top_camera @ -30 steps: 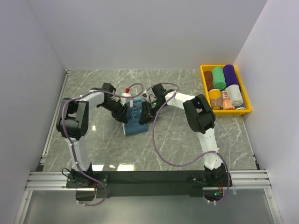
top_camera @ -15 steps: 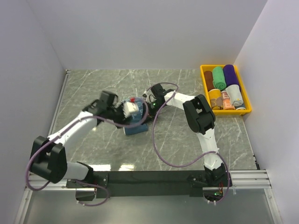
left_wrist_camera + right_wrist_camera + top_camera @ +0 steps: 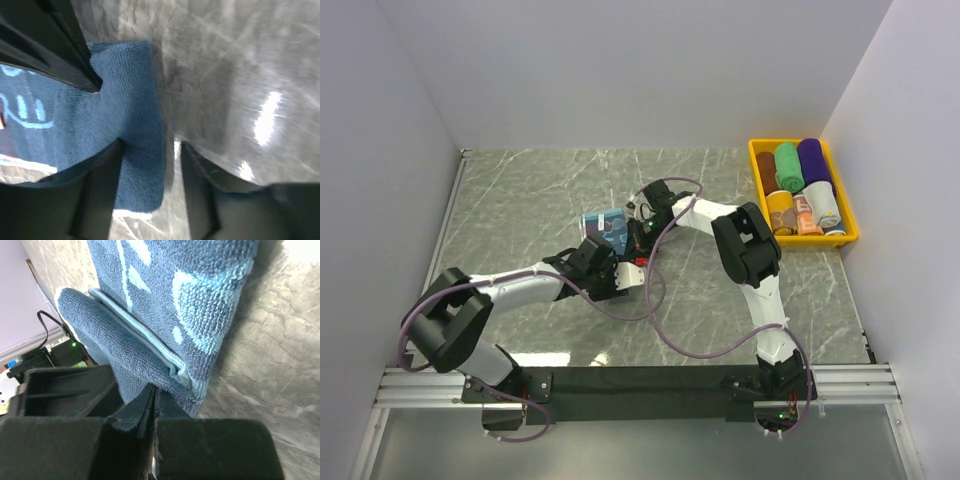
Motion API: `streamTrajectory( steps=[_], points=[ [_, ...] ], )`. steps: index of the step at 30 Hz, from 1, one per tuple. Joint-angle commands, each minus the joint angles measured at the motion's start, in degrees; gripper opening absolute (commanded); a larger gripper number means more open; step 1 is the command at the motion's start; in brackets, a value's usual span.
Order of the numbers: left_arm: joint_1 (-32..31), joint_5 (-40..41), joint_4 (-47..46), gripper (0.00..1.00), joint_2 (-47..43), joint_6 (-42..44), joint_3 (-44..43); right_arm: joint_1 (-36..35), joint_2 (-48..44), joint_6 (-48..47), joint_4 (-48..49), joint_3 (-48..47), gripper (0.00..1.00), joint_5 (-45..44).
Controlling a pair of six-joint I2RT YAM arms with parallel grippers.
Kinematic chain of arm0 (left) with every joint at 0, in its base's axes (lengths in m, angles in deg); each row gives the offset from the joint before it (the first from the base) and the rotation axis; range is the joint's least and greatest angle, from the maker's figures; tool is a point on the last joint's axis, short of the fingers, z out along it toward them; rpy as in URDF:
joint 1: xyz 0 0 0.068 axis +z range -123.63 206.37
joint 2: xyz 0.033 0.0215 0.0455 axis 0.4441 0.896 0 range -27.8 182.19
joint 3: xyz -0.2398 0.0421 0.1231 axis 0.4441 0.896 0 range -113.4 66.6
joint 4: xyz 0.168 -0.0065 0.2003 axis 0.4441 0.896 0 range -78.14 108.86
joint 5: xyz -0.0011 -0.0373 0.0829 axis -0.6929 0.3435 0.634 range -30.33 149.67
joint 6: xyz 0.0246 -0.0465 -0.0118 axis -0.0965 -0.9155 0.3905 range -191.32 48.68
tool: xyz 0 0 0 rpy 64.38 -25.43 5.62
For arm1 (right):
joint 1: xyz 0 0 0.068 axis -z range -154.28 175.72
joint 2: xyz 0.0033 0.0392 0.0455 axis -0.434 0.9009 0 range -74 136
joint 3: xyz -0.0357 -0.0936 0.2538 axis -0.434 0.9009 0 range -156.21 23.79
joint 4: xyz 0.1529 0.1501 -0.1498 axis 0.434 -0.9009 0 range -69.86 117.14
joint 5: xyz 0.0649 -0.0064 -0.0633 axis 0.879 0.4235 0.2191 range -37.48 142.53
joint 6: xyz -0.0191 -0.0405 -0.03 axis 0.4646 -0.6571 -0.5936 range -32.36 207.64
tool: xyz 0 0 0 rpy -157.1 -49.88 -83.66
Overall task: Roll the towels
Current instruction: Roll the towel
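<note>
A blue towel with pale print (image 3: 603, 226) lies bunched on the marble table, partly folded over itself. My left gripper (image 3: 617, 272) sits low at its near side. In the left wrist view it (image 3: 150, 195) is open, and a corner of the towel (image 3: 125, 125) hangs between the fingers (image 3: 100, 195). My right gripper (image 3: 636, 236) is at the towel's right edge. In the right wrist view it (image 3: 152, 392) is shut, its tips pressed against the folded hem of the towel (image 3: 165, 305). No cloth shows between them.
A yellow bin (image 3: 817, 241) at the back right holds rolled towels: green (image 3: 787, 166), purple (image 3: 811, 160), brown (image 3: 766, 170), orange (image 3: 779, 210) and grey (image 3: 822, 203). A purple cable (image 3: 660, 320) loops over the table in front of the towel. White walls stand on three sides.
The left arm swung from the towel's far left round to its near side, its jaws opening. The right jaws closed. The towel stayed bunched.
</note>
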Motion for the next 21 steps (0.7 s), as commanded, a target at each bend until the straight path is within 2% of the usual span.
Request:
streamTrajectory(
  steps=[1,2,3,5,6,9,10,12,16,21],
  points=[
    [-0.3,3.9,-4.7,0.53,3.3,0.2,0.1,-0.2,1.5,-0.7,-1.1,1.3,0.0,-3.7],
    [-0.4,4.0,-4.1,0.48,4.3,-0.3,-0.4,-0.1,1.4,-0.7,-1.1,1.6,0.0,-3.5],
    [-0.3,3.9,-3.0,0.38,5.9,-0.6,-0.8,-0.1,1.1,-0.4,-0.9,1.9,0.0,-3.0],
    [0.0,1.9,-1.2,0.3,7.4,-1.3,-2.0,0.5,0.5,0.3,0.2,3.1,0.0,-0.4],
    [0.7,0.4,1.5,0.2,7.8,-1.7,-2.6,0.8,0.1,0.8,0.9,3.7,0.0,0.7],
    [2.9,-8.3,9.4,0.06,9.4,-2.4,-6.1,2.3,-1.5,2.0,3.2,5.0,0.0,4.9],
    [4.5,-13.6,11.7,0.04,10.2,-2.0,-8.1,3.5,-2.5,1.8,3.7,5.1,0.0,5.8],
    [5.5,-17.0,18.1,0.01,11.0,-1.7,-10.9,4.8,-4.1,0.8,3.7,4.6,0.02,7.3],
    [7.0,-24.4,30.1,0.01,15.5,-0.9,-17.0,8.4,-10.2,-5.3,2.1,3.3,0.19,2.6],
    [10.5,-31.8,40.2,0.01,23.0,-0.8,-25.0,16.3,-22.6,-11.3,3.2,11.3,0.29,-2.1]
  ],
)
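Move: The towel's near folded end lies right at the open left fingers, its middle about 1 cm ahead and 1 cm below. The towel's flat part runs on from there, its middle roughly 10 cm ahead, 1 cm to the left and 2 cm lower. The right gripper already pinches the towel's right edge, right at its own fingertips; from it the near folded end lies some 5 cm back, 4 cm left and 1 cm lower. Bring the left gripper about 1.5 cm forward and down over the towel's near fold and close on it, then draw it back some 2 cm and slightly right, swinging its fingertips back about 30 degrees. Once the left fingers have hold, part the right fingers slightly, let go of the right edge and pull that hand away right, rising and going forward, about 10 cm in all. ##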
